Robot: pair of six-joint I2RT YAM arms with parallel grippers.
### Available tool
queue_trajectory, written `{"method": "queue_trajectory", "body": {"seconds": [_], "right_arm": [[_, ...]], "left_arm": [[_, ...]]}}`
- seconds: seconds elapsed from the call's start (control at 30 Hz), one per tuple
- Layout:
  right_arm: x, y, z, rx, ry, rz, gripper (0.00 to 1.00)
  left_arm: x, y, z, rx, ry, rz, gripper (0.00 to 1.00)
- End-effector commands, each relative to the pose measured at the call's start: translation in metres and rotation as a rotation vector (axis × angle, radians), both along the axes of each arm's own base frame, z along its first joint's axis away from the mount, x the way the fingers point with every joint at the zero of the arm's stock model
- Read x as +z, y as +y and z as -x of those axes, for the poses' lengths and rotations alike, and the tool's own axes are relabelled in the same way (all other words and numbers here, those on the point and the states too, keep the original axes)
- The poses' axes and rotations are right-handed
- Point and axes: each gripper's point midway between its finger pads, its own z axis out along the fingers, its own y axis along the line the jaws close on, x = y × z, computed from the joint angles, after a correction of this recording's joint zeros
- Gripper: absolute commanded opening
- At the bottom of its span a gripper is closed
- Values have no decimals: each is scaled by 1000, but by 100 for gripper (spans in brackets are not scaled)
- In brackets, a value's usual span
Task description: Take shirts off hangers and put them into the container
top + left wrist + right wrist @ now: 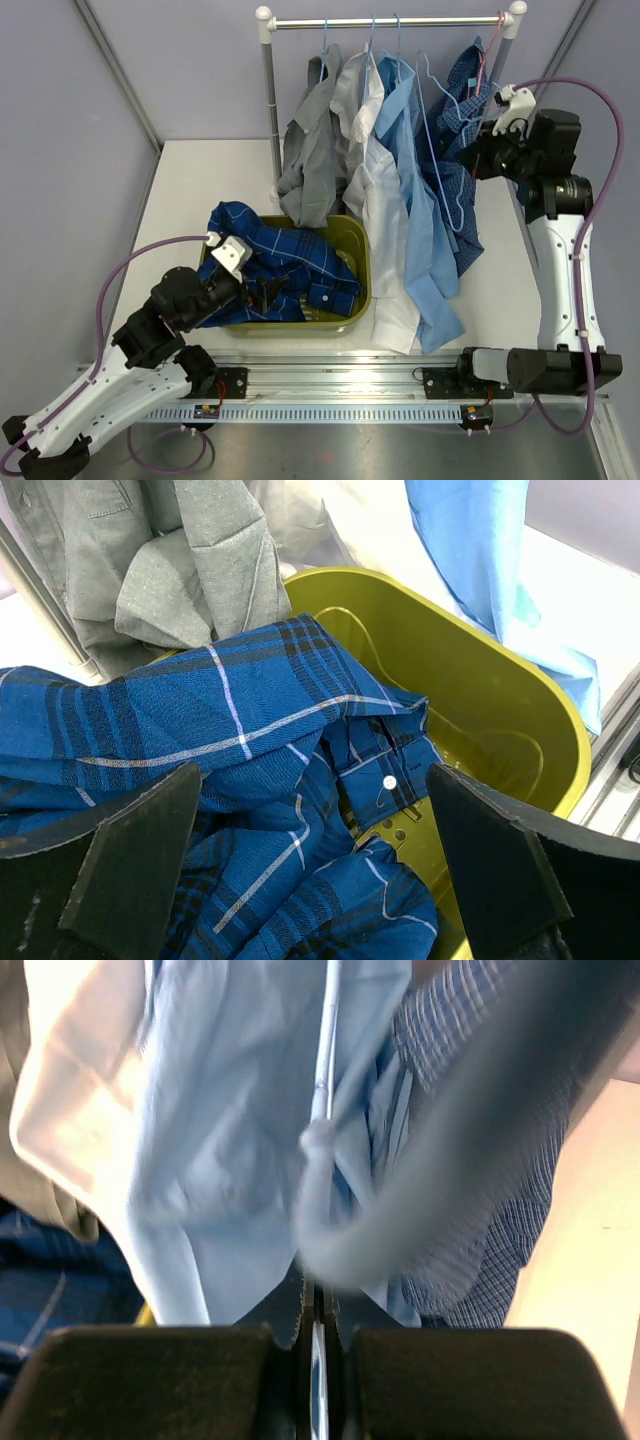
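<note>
The dark blue windowpane-check shirt (270, 255) (200, 720) lies bunched in the olive-green container (362, 262) (480, 710), spilling over its left rim. My left gripper (258, 290) (315, 870) hovers just above it, open, nothing between its fingers. Grey (315, 150), white (375, 180) and light blue (415, 200) shirts hang on light-blue hangers from the rail. The navy small-check shirt (462, 110) (500, 1240) hangs on a pinkish hanger (487, 50). My right gripper (472, 155) (317, 1305) is shut on a bare light-blue hanger (440, 150) (322, 1080) next to that shirt.
The silver rail (390, 20) with white knobs stands on a post (271, 120) behind the container. The white and light blue shirts' tails drape beside the container's right rim and onto the white table (500, 290). Grey shirt (190, 560) hangs close over the tub.
</note>
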Motion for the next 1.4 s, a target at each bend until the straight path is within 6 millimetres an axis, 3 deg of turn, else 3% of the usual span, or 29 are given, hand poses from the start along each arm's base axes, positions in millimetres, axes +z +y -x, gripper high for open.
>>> {"method": "queue_trajectory", "body": {"seconds": [0.0,0.1,0.2,0.3,0.37,0.4,0.43,0.47,0.5,0.53,0.57,0.63,0.67,0.7,0.77,0.8,0.9,1.0,1.2,1.3,1.37], "right_arm": [[13,11,-16,-91,53,-29,0],[33,17,-32,-158,34,-26,0],[29,14,-50,-191,61,-20,0],[52,18,-67,-188,10,-32,0],[49,17,-81,-194,19,-26,0],[62,18,-85,-194,-11,-32,0],[63,18,-90,-194,-11,-32,0],[55,20,-99,-189,10,-29,0],[66,21,-102,-185,-16,-36,0],[66,21,-107,-184,-17,-35,0],[55,22,-118,-185,13,-30,0],[64,23,-126,-181,-9,-35,0],[53,24,-136,-179,15,-32,0],[64,24,-138,-181,-15,-36,0],[55,25,-152,-182,-2,-31,0],[67,24,-153,-187,-36,-33,0],[61,22,-170,-198,-44,-19,0],[60,20,-178,-204,-62,-6,0],[30,23,-188,-183,4,12,0],[33,22,-188,-187,-10,11,0],[46,20,-189,-202,-54,9,0]], "left_arm": [[11,-5,-2,-14,-36,40,99],[13,-3,-1,-6,-41,48,99],[15,-3,-2,-6,-46,52,99],[13,-3,-3,-1,-39,43,99],[11,-3,-4,0,-34,40,99],[11,-3,-3,2,-33,41,99],[11,-2,-3,4,-33,41,99],[10,-2,-4,7,-31,38,99],[10,-1,-4,12,-33,37,99],[10,0,-4,16,-33,36,99],[9,1,-4,18,-35,33,99],[9,2,-5,26,-37,31,99],[9,2,-5,27,-38,30,99],[9,3,-6,31,-40,29,99],[8,3,-6,32,-38,23,99],[8,3,-7,35,-38,21,99],[6,3,-9,41,-35,11,99],[4,2,-10,42,-32,5,99],[3,2,-11,43,-29,-1,99],[2,1,-11,42,-27,-3,99],[2,1,-11,40,-27,-3,99]]}}
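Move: The right hand already holds the empty blue hanger. The free stretch of the rack's bar it is taken to lies about 21 cm ahead, 8 cm left and 16 cm above. The checked shirt hangs some 14 cm ahead, 3 cm left, its middle 8 cm below the hand. The light blue shirt is 13 cm ahead, 12 cm left and 10 cm below. From the left hand, that bar spot is roughly 38 cm ahead, 37 cm right and 26 cm up. Forward by about 18 cm, quick at first and easing to a near stop, the right hand carries the empty blue hanger to the rack's bar, in front of the gap between the light blue and checked shirts. It ends some 4 cm higher and turns about 10 degrees clockwise, fingers staying shut on the hanger. ##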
